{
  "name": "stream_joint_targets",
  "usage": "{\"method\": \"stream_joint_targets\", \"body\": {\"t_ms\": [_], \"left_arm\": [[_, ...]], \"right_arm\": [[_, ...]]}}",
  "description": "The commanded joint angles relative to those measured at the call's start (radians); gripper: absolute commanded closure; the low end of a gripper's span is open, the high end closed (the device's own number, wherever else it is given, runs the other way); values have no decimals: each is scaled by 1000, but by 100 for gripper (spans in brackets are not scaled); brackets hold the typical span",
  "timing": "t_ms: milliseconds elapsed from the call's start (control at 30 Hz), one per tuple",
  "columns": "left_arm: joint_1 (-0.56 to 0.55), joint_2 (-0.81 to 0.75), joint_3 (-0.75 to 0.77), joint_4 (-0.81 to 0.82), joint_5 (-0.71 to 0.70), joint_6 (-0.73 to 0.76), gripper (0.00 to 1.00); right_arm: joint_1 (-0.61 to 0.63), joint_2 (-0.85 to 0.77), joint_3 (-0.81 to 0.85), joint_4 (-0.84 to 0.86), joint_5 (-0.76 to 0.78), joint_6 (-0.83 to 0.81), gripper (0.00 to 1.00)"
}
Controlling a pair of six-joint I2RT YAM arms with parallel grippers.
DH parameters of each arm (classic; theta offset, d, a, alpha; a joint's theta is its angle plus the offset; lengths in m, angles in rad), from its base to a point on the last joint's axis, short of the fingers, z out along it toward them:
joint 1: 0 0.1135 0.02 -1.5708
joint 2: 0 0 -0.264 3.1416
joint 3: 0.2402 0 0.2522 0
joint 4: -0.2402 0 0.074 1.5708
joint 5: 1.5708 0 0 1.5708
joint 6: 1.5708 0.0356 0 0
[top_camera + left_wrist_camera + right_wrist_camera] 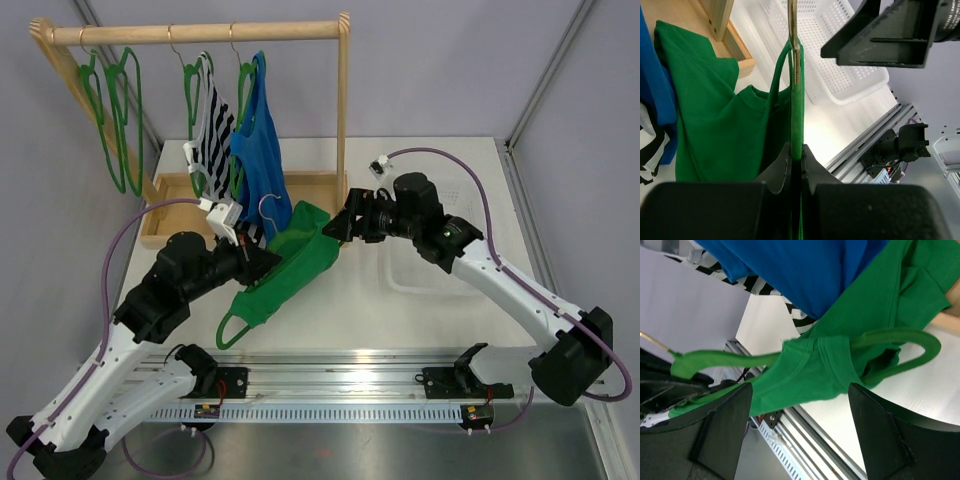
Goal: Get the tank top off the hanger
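Note:
The green tank top (303,250) hangs on a green hanger (236,322) that is off the rack and tilted over the table. My left gripper (266,262) is shut on the hanger's edge; in the left wrist view the jaws (796,156) pinch the green hanger bar (797,115) below its metal hook (792,22), with the tank top (705,115) draped to the left. My right gripper (336,228) is open at the tank top's upper right end. In the right wrist view its open fingers (722,435) straddle the tank top's fabric (810,370) without touching it, and the hanger (715,360) runs through the cloth.
A wooden rack (200,32) at the back holds empty green hangers (112,110), a striped top (212,125) and a blue tank top (258,150). Its tray base (165,215) lies behind my left arm. A white basket (430,275) sits under my right arm.

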Motion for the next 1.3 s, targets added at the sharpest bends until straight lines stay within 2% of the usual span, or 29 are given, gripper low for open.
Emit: {"method": "stream_joint_targets", "body": {"t_ms": [0,200,300,333,400,433,500,533,700,800,1000,1100,1267], "left_arm": [[-6,-19,1,103,54,-1,100],[-6,-1,-12,123,71,-1,100],[-6,-2,-12,128,66,-1,100],[-6,-4,-11,128,66,0,100],[-6,-12,-8,123,61,3,100],[-6,-15,-6,120,60,5,100],[-6,-19,3,113,54,12,100],[-6,-21,8,108,51,16,100],[-6,-21,40,34,48,74,100],[-6,-25,54,-9,74,120,100],[-6,-47,77,-52,210,187,100],[-6,-77,86,-58,268,210,100],[-6,-117,104,-47,288,224,100]], "right_arm": [[31,51,76,63,107,-43,16],[70,134,112,42,142,-84,26],[71,148,109,40,147,-96,43],[73,151,107,36,150,-99,53],[73,156,104,37,151,-109,63],[73,156,102,37,157,-110,75],[73,157,96,40,165,-112,89],[73,159,96,36,177,-115,100],[71,140,90,-1,300,-135,100],[71,131,107,-56,477,-151,100],[58,180,202,-220,718,-179,100],[19,222,228,-288,722,-178,100],[-8,225,197,-288,667,-173,100]]}}
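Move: From the right hand, the green tank top's far shoulder strap lies just off the open fingertips, about 2 cm ahead, 3 cm left and 3 cm below. The middle of the hanger, held in the left hand, is some 11 cm left and 6 cm back. The blue tank top hangs about 10 cm ahead and 14 cm left; the white basket stands 25 cm right, 10 cm farther out and lower. From the left hand, the strap lies roughly 9 cm ahead and 9 cm right. Easing forward, left and down about 4 cm, the right hand brings its open fingers around the green top's shoulder strap and pinches it shut. It then draws the strap to the right, forward and somewhat down, roughly 10 cm, its left side rolling down and the hand turning clockwise some 20 degrees. The left hand keeps its grip on the hanger and, late on, backs off about 3 cm the opposite way, turning slightly clockwise. ##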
